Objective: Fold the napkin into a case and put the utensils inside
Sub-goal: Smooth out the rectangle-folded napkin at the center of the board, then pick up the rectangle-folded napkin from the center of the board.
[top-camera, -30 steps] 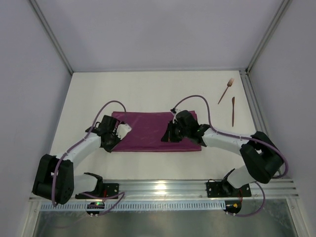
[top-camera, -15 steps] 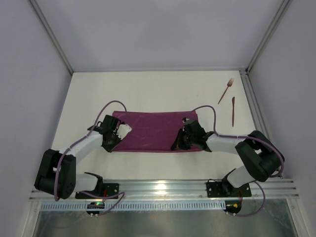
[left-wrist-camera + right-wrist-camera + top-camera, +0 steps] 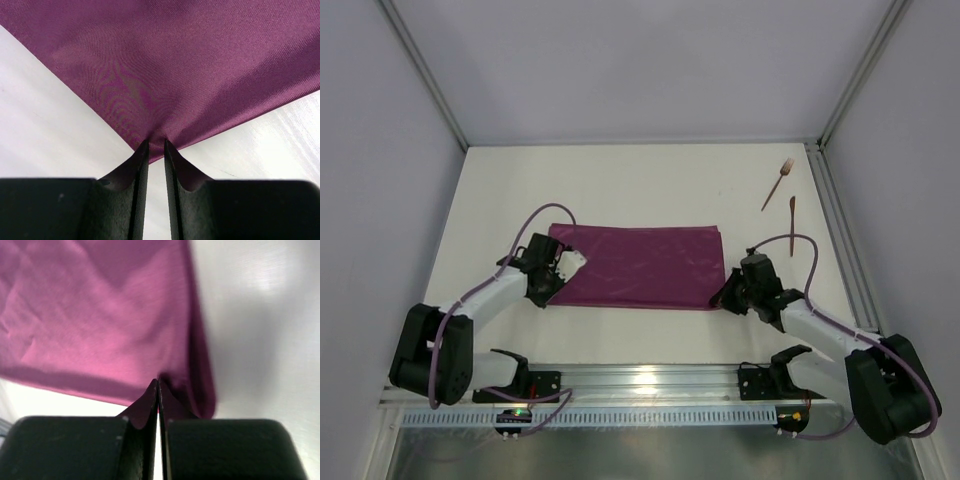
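Note:
The plum-purple napkin [image 3: 640, 265] lies flat as a wide rectangle in the middle of the table. My left gripper [image 3: 550, 295] is at its near left corner. In the left wrist view the cloth [image 3: 175, 65] puckers into the narrow gap between the tips of the left gripper [image 3: 156, 144], which is slightly open at that corner. My right gripper [image 3: 720, 298] is at the near right corner. Its jaws [image 3: 158, 382] are pressed together and empty. The copper-brown fork [image 3: 780, 182] and knife [image 3: 792, 224] lie at the far right, apart from the napkin.
A metal rail [image 3: 650, 380] runs along the near edge, where the arm bases stand. Grey walls close the table in on the left, the right and the far side. The utensils lie close to the right wall's frame [image 3: 830, 215].
My right gripper has moved from the middle of the napkin's near edge to its near right corner, staying shut and empty. The left gripper has held still.

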You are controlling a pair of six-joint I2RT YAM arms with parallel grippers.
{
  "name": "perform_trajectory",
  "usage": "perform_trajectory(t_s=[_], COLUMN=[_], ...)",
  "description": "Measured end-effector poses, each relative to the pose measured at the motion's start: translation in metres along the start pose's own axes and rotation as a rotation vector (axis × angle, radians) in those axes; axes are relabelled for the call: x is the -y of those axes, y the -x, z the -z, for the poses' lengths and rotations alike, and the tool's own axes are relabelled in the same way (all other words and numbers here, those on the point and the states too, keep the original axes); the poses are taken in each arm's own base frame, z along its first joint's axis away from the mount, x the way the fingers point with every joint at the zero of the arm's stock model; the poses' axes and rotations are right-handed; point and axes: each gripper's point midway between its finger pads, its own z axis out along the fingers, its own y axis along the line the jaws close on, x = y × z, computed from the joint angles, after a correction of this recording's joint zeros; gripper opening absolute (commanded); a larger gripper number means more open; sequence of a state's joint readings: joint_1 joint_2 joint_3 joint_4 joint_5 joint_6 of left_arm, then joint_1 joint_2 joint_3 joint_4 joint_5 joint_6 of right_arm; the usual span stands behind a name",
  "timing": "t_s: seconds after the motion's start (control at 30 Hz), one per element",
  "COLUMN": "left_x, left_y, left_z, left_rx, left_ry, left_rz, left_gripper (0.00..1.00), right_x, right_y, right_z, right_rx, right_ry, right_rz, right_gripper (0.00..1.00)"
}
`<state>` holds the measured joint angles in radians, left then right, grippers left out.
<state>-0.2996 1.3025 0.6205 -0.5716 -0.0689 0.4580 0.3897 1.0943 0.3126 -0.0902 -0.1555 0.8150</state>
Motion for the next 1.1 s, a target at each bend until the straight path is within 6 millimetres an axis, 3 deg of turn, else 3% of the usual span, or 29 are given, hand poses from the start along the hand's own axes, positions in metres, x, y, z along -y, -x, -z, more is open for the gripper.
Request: perform_trajectory(t_s=[0.2,0.37,0.43,0.57,0.63,0.97,1.1], left_x=[0.000,0.002,0.005,0.013,0.012,0.011,0.010], left_y=[0.000,0.000,-0.001,-0.002,0.000,-0.001,-0.002], left_z=[0.001,0.002,0.003,0.008,0.012,0.018,0.018], left_rx=[0.011,0.021,0.022,0.028,0.038,0.036,0.031], left_ry=[0.004,-0.003,-0.017,-0.055,-0.054,-0.050,-0.044], left_rz=[-0.001,0.001,0.004,0.012,0.014,0.016,0.016], left_gripper=[0.21,0.22,0.22,0.24,0.24,0.24,0.24], right_x=[0.028,0.038,0.038,0.027,0.022,0.046,0.041], right_y=[0.017,0.020,0.021,0.037,0.044,0.014,0.012], right_z=[0.016,0.027,0.032,0.047,0.050,0.038,0.033], right_rx=[0.075,0.097,0.092,0.118,0.134,0.039,0.033], right_ry=[-0.083,-0.113,-0.129,-0.144,-0.135,-0.183,-0.148], right_rz=[-0.059,-0.058,-0.047,0.000,0.019,-0.008,-0.032], right_gripper=[0.03,0.04,0.11,0.36,0.39,0.46,0.42])
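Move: The napkin's near right corner lies roughly 4 cm to the right of the shut right fingers and 1 cm back, at about their height. The knife is some 18 cm ahead and 18 cm to the right of that hand, the fork about 28 cm ahead and 14 cm to the right. The napkin's near left corner is right at the left fingertips, barely 1 cm back of them. Along the napkin's near edge the shut right fingertips go on sweeping right, about 5 cm, to the near right corner. They then lift about 4 cm, open to nearly half and sink again, drawing back some 2 cm, so they straddle the corner. The left hand, at the near left corner, eases back and up by about 1.5 cm each. ##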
